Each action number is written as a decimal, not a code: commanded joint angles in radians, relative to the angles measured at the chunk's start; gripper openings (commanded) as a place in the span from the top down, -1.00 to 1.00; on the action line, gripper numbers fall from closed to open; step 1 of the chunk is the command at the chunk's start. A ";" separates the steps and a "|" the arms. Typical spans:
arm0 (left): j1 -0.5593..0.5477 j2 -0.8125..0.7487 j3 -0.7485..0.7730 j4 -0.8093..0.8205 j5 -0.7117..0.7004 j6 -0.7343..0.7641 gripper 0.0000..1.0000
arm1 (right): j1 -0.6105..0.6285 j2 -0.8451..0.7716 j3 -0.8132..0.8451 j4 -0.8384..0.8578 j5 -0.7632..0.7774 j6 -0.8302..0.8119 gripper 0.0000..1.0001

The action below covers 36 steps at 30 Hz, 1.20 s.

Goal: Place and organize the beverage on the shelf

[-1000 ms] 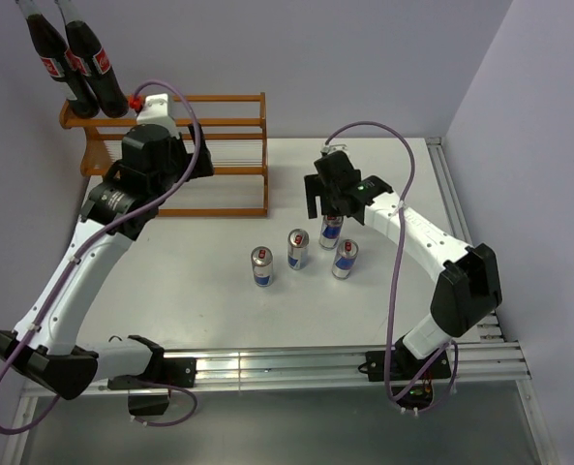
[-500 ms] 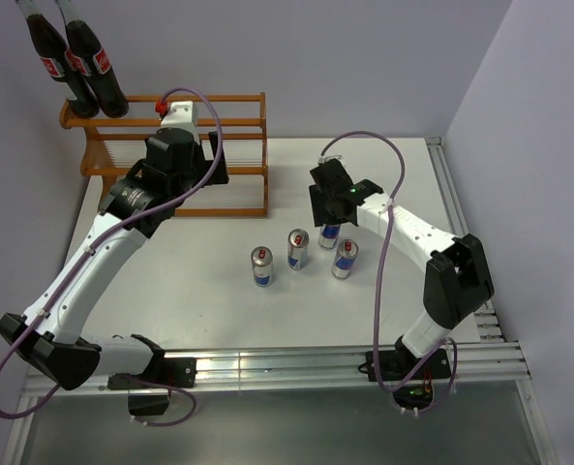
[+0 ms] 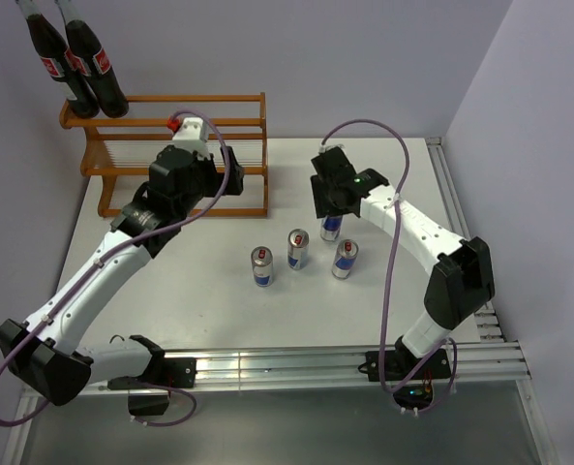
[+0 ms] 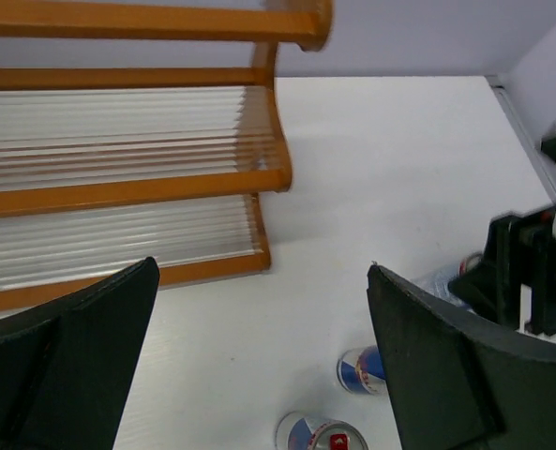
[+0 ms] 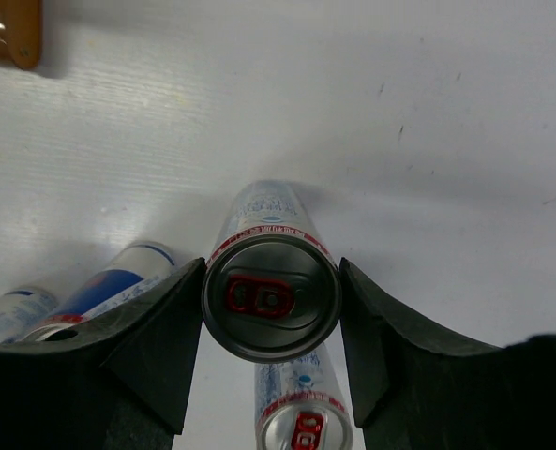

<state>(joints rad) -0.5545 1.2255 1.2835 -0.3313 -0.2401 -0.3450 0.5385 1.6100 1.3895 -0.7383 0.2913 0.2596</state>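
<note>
Two dark cola bottles (image 3: 49, 53) (image 3: 98, 63) stand on the top tier at the left end of the orange-brown shelf (image 3: 243, 126). My right gripper (image 3: 330, 201) is shut on a blue-and-silver can (image 3: 331, 229). In the right wrist view both fingers press the sides of that can (image 5: 271, 298). Three more cans stand on the table (image 3: 261, 266) (image 3: 297, 249) (image 3: 345, 259). My left gripper (image 3: 230, 182) is open and empty over the shelf's right end. The left wrist view shows its wide-open gripper (image 4: 259, 281) above the bare table, with the shelf (image 4: 127, 187) behind.
The left wrist view shows two cans (image 4: 362, 370) (image 4: 320, 436) low in the frame and the right gripper (image 4: 526, 272) at the right. Metal rails run along the table's near edge (image 3: 296, 363) and right edge (image 3: 456, 194). Walls close the back and both sides.
My left arm has swung right, away from the bottles, to the shelf's right end. My right gripper has stayed over the same can, turning slightly.
</note>
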 commanded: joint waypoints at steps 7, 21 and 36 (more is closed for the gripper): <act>-0.005 -0.087 -0.274 0.564 0.448 0.210 -0.99 | 0.005 -0.056 0.368 -0.130 0.031 -0.054 0.99; -0.047 -0.067 -0.362 0.738 0.607 0.448 -0.99 | 0.175 0.099 0.951 -0.389 0.031 -0.125 1.00; -0.153 -0.054 -0.374 0.721 0.430 0.557 -0.99 | 0.371 0.113 0.994 -0.355 0.008 -0.155 1.00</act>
<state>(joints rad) -0.6945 1.1683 0.9089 0.3473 0.2340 0.1799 0.8814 1.7588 2.3508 -1.1805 0.3046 0.1265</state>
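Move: The left gripper, empty and open, goes for the can already gripped in the right hand: about 24 cm to its right, level ahead, some 21 cm below. From the right hand, that receiving gripper is about 24 cm left and 17 cm above. Around the right hand, roughly 8 cm lower, one can stands 8 cm back and 3 cm right, another 5 cm back and 8 cm left; the shelf's near right corner is 7 cm ahead, 16 cm left. Keeping its grip around the top of the can, the right hand lifts it steeply by about 23 cm, then carries it left and a little back towards the left gripper, swinging counter-clockwise and tipping up. The left hand, fingers staying wide open, comes about 11 cm right and some 5 cm back to meet it, turning clockwise and tipping up so its fingers face the can. ##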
